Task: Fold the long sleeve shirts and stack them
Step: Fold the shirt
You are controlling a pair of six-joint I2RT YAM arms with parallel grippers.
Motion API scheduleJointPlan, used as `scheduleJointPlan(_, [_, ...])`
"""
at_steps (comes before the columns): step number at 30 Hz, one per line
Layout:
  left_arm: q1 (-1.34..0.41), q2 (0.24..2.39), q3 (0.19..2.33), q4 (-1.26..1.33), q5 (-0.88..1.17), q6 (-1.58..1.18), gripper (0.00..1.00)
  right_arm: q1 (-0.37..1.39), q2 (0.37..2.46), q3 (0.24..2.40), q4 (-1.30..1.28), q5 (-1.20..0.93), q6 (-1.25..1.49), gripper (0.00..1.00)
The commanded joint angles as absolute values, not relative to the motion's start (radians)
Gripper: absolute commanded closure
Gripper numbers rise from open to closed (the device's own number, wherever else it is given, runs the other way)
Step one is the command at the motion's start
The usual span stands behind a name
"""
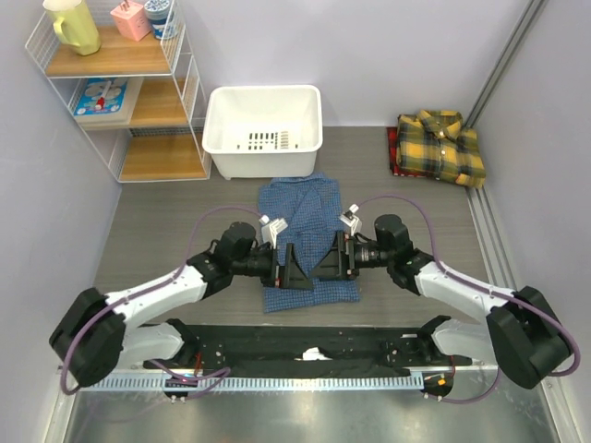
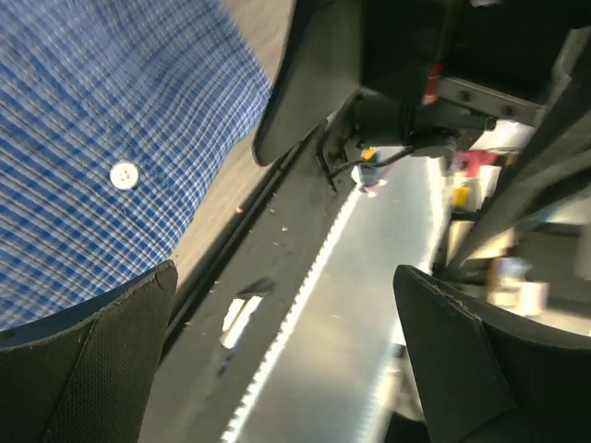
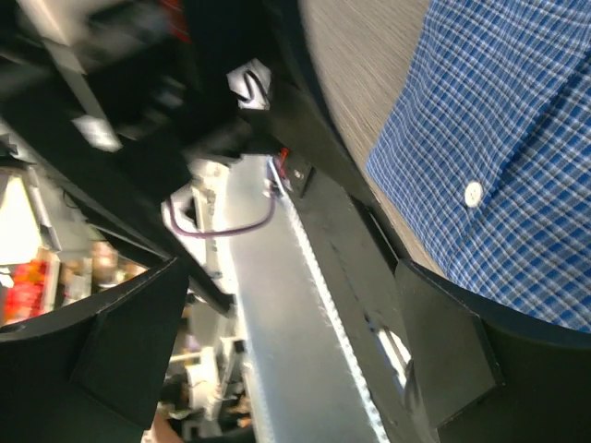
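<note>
The blue check long sleeve shirt (image 1: 309, 217) lies folded in the middle of the table. In the left wrist view the blue shirt (image 2: 92, 138) fills the upper left, and in the right wrist view the blue shirt (image 3: 499, 157) fills the upper right. The yellow-and-dark plaid shirt (image 1: 441, 146) lies folded at the back right. My left gripper (image 1: 297, 268) and right gripper (image 1: 329, 258) face each other low over the blue shirt's near half. Both stand open. Nothing shows between the left gripper (image 2: 286, 360) fingers or the right gripper (image 3: 286, 360) fingers.
A white basket (image 1: 264, 129) stands behind the blue shirt. A wire shelf (image 1: 120, 101) with a yellow mug (image 1: 74, 26) fills the back left corner. A black rail (image 1: 295, 346) and a metal strip run along the near edge, between the arm bases.
</note>
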State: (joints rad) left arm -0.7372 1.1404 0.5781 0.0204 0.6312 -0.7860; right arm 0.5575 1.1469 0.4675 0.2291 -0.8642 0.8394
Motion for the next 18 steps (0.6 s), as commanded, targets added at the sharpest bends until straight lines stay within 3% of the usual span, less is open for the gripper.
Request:
scheduleJointPlan(1, [-0.755, 1.245, 0.482, 0.443, 0.710, -1.116, 0.00, 0.566, 1.218, 0.433, 0.535, -0.937, 1.038, 0.00])
scheduleJointPlan(4, [-0.762, 1.327, 0.443, 0.595, 0.718, -1.206, 0.00, 0.569, 1.285, 0.403, 0.624, -0.989, 1.089, 0.00])
scheduleJointPlan(10, [-0.770, 1.405, 0.419, 0.640, 0.695, -1.204, 0.00, 0.578, 1.376, 0.361, 0.643, -1.048, 1.069, 0.00])
scheduleJointPlan(18, [-0.759, 1.413, 0.327, 0.517, 0.660, -1.065, 0.00, 0.516, 1.671, 0.347, 0.762, -1.075, 1.040, 0.00])
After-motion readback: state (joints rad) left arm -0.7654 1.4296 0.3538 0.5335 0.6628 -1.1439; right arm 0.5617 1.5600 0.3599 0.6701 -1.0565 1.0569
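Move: The shirt's near hem, at its middle, lies about 11 cm below both hands: from the left hand some 2 cm back and 4 cm right, from the right hand 4 cm back and 4 cm left. The white button sits about 5 cm ahead and 3 cm right of the left hand. The hem's left corner is 4 cm back and 8 cm left of the left hand; its right corner 2 cm back and 9 cm right of the right hand. Down go both hands together, fingertips facing each other and kept wide open, sinking some 6 to 7 cm towards the shirt's near hem, the left in two drops with a short halt between. Each rolls about 20 degrees, its upper side going forward, and eases back about 2 cm; they end low over the cloth, contact not plainly visible. ##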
